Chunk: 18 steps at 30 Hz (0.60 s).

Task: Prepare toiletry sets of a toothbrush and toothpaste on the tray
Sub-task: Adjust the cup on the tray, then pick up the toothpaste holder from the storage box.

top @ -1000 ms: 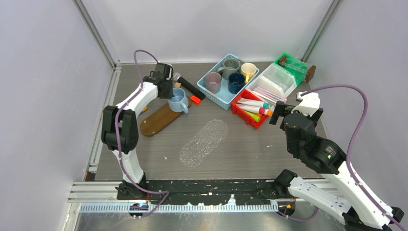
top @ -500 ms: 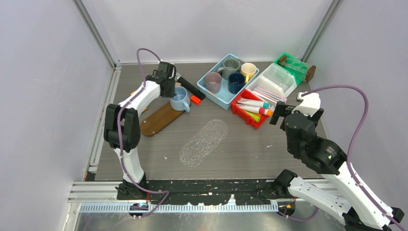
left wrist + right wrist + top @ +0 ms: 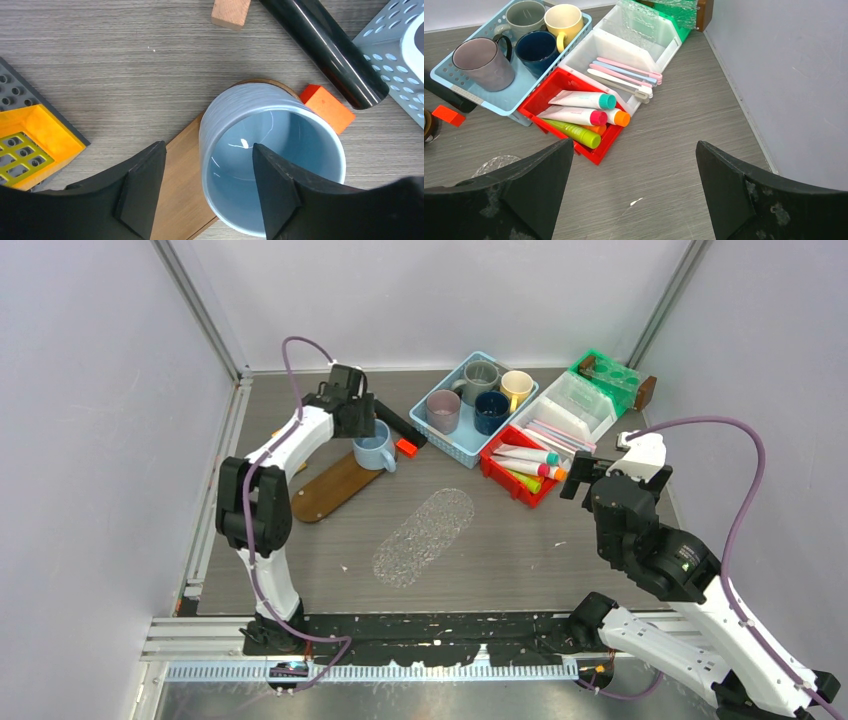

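Observation:
A light blue mug (image 3: 272, 165) (image 3: 374, 447) stands on the far end of the brown wooden tray (image 3: 330, 488) (image 3: 177, 200). My left gripper (image 3: 207, 165) (image 3: 358, 420) is open above the mug's near wall, one finger inside the mug and one outside over the tray, neither pressing it. Toothpaste tubes (image 3: 581, 100) (image 3: 525, 462) with teal, pink, orange and green ends lie in a red bin. Pastel toothbrushes (image 3: 624, 75) (image 3: 556, 432) lie in the white bin behind it. My right gripper (image 3: 634, 150) (image 3: 585, 475) hangs open and empty over bare table, just right of the red bin.
A black microphone (image 3: 395, 420) and an orange block (image 3: 406, 447) lie just behind the mug. A blue basket (image 3: 450, 440) holds several mugs. A clear oval dish (image 3: 425, 535) lies mid-table. A green bin (image 3: 605, 375) sits far right. A grey and yellow brick plate (image 3: 30, 145) lies left of the tray.
My left gripper has opened and let go of the blue mug's wall. The mug now stands on the tray, a little further right. The right arm has not moved.

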{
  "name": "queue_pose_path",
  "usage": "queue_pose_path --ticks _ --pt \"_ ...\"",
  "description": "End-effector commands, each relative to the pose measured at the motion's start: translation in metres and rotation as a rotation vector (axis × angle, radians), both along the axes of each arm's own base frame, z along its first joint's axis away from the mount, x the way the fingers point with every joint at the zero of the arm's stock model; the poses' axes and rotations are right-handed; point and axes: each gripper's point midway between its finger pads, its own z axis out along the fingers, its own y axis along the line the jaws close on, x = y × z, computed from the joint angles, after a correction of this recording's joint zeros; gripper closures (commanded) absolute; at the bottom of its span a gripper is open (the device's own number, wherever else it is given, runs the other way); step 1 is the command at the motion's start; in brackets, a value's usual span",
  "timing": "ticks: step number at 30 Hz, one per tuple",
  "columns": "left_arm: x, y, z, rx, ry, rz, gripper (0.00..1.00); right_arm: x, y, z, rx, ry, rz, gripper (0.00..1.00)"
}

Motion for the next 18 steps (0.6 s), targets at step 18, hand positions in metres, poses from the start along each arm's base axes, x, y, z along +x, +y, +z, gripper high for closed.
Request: queue_pose_path --ticks 18 --pt "-0.119 0.027 0.168 -0.066 -0.391 -0.147 0.00 0.048 0.041 0.027 -0.021 0.128 0.018 0.00"
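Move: The left hand, already partly open, straddles the light-blue cup's left wall; the cup's middle is about 4 cm to its right, 1 cm back and 5 cm below. From that hand the orange block lies 11 cm right and 1 cm ahead, the microphone 8 cm right and 7 cm ahead, the brown tray 2 cm left and 8 cm back. From the right hand the red toothpaste box is some 17 cm ahead, 9 cm left and 25 cm below, the cup 23 cm ahead and 38 cm left. The left hand leaves the cup, lifting its fingers clear of the wall they straddle and rising some 17 cm while it draws back about 10 cm and slightly left, opening the rest of the way as the fingertips tilt up about 20 degrees. Meanwhile the right hand, empty and wide open, sets off about 5 cm forward and to its left, high above the table, towards the red toothpaste box, tipping a little downward. ##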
